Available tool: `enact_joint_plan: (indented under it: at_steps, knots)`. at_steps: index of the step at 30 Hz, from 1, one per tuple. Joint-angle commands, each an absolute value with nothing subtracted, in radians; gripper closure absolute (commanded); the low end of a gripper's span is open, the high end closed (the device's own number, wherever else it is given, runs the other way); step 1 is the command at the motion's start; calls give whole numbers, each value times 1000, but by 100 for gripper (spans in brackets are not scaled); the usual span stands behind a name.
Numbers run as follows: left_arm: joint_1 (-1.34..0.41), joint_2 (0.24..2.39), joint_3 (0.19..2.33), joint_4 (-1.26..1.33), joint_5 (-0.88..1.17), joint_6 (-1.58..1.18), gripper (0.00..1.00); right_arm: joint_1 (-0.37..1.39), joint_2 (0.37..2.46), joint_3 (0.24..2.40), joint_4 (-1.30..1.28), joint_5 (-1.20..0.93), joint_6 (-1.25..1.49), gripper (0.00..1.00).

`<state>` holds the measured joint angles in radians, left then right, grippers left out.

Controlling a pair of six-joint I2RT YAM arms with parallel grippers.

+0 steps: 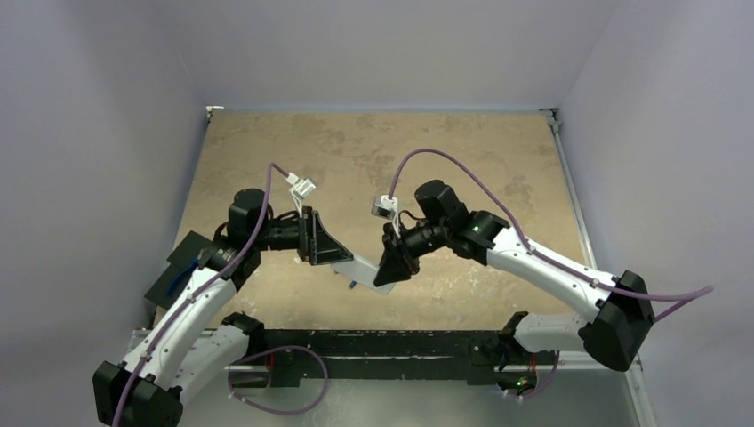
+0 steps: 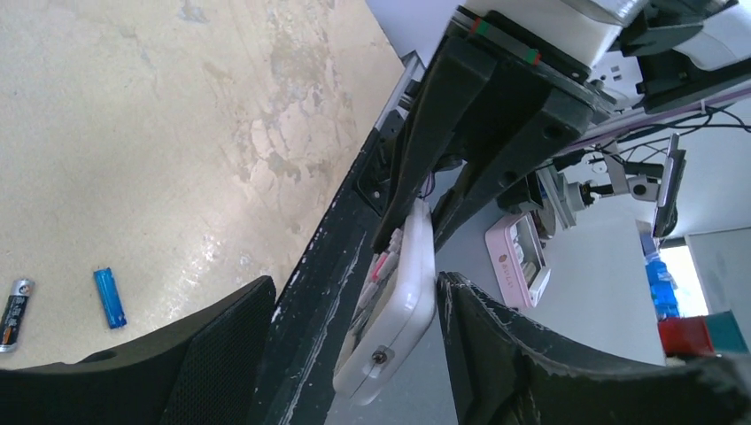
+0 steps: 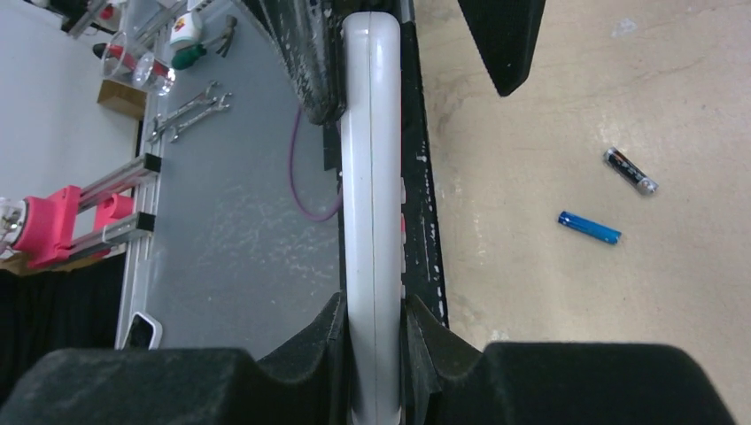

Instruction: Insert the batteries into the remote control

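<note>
The white remote control (image 1: 360,269) is held back side up above the table's near side. My right gripper (image 3: 374,305) is shut on one end of it, both pads pressed against its face and back (image 3: 372,177). My left gripper (image 2: 354,283) is open around the other end (image 2: 398,301): the remote lies against the right finger (image 2: 496,354), with a wide gap to the left finger (image 2: 212,354). The two batteries lie apart on the table, the black one (image 2: 15,314) (image 3: 630,170) beside the blue one (image 2: 110,297) (image 3: 589,227).
A black rail (image 1: 382,342) runs along the near edge of the tan table (image 1: 373,151), close under the remote. Beyond the edge, a pink box (image 2: 518,257) and wrenches (image 3: 190,111) lie on a grey surface.
</note>
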<state>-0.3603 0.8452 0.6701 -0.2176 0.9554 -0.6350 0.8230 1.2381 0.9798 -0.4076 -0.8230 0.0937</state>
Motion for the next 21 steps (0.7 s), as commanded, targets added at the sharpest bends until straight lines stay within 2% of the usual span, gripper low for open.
enact_joint_plan:
  at_steps: [1, 13, 21]
  knots:
    - [-364, 809, 673, -141, 1015, -635, 35, 811, 1259, 1036, -340, -922, 123, 100]
    - [-433, 776, 671, -126, 1035, -638, 43, 774, 1279, 1040, -295, -1035, 150, 100]
    - [-444, 775, 675, -127, 1037, -634, 56, 767, 1279, 1035, -298, -1057, 149, 100]
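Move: Just off the left fingertips hangs the remote control, already in the right hand's grip; its middle lies about 6 cm right of the left hand, 4 cm back and roughly level. From the right hand the remote's middle is some 5 cm left, 1 cm ahead and 2 cm lower. On the table, around 21 cm below the left hand, lie the blue battery, 1 cm ahead and 4 cm right, and the black battery, 4 cm ahead and 1 cm right. Drawing back some 3 cm, rising 2 cm and easing about 1 cm right, the left hand centres its fingers around the remote's free end, narrowing them from wide to about half open while the wrist turns slightly clockwise. The right hand keeps its hold and lifts the remote about 2 cm, tilting a few degrees with its left side rising. ##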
